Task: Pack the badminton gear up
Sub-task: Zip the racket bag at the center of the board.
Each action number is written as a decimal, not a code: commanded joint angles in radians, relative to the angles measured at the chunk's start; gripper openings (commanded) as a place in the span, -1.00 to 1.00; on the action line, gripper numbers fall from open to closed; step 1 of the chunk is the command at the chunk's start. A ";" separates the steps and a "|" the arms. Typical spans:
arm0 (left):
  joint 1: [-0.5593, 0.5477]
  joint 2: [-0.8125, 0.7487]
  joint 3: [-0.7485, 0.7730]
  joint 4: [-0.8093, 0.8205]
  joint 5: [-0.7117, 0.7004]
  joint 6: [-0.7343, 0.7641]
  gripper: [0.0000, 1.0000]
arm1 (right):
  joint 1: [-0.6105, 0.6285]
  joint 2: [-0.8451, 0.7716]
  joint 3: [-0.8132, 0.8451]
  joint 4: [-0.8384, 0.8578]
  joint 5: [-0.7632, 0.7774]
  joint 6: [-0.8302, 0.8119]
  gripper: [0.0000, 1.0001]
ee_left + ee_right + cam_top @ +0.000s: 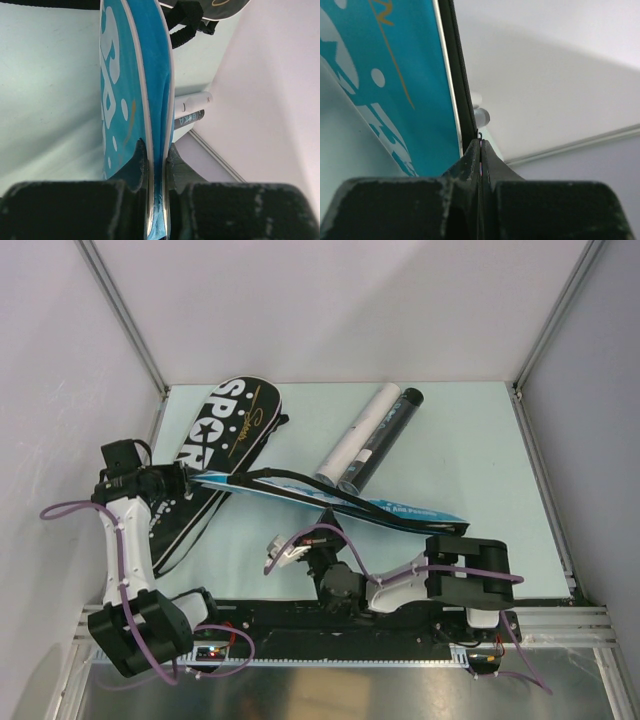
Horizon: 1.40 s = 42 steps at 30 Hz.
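Note:
A blue "SPORT" cover hangs edge-up across the middle of the table. My left gripper is shut on its left end, and the blue fabric with white piping is pinched between the fingers. My right gripper is shut at the cover's black zip edge. A small black zip pull sits right at its tips. The black "SPORT" cover lies flat at the back left. A white tube and a black tube lie side by side behind the blue cover.
Grey enclosure walls with aluminium posts close in the table on three sides. The blue cover's own black strap runs along it. A black rail runs along the near edge by the arm bases.

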 commanded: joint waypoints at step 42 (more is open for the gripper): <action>0.153 -0.120 -0.024 0.086 0.149 -0.089 -0.99 | -0.621 -0.839 -0.371 0.202 0.325 0.278 -1.00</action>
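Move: The zip pull of the blue racket bag is already in the right fingers, and the bag's right end, where the zip runs out, lies about 33 cm to their right, level ahead and some 7 cm lower. The black tube's middle is some 38 cm ahead and 14 cm right of this hand, about 15 cm down. From the left hand, which pinches the bag's other end, that right end lies about 64 cm right, 9 cm back and 8 cm lower. The zip pull is drawn along the upright edge of the blue bag towards its right end by the right hand, closed throughout, some 27 cm to the right and picking up speed, with a small rise and forward drift. The right wrist rolls its left side up and swings clockwise, each nearly 40 degrees. The left hand keeps its pinch on the other end and rises about 3 cm. ##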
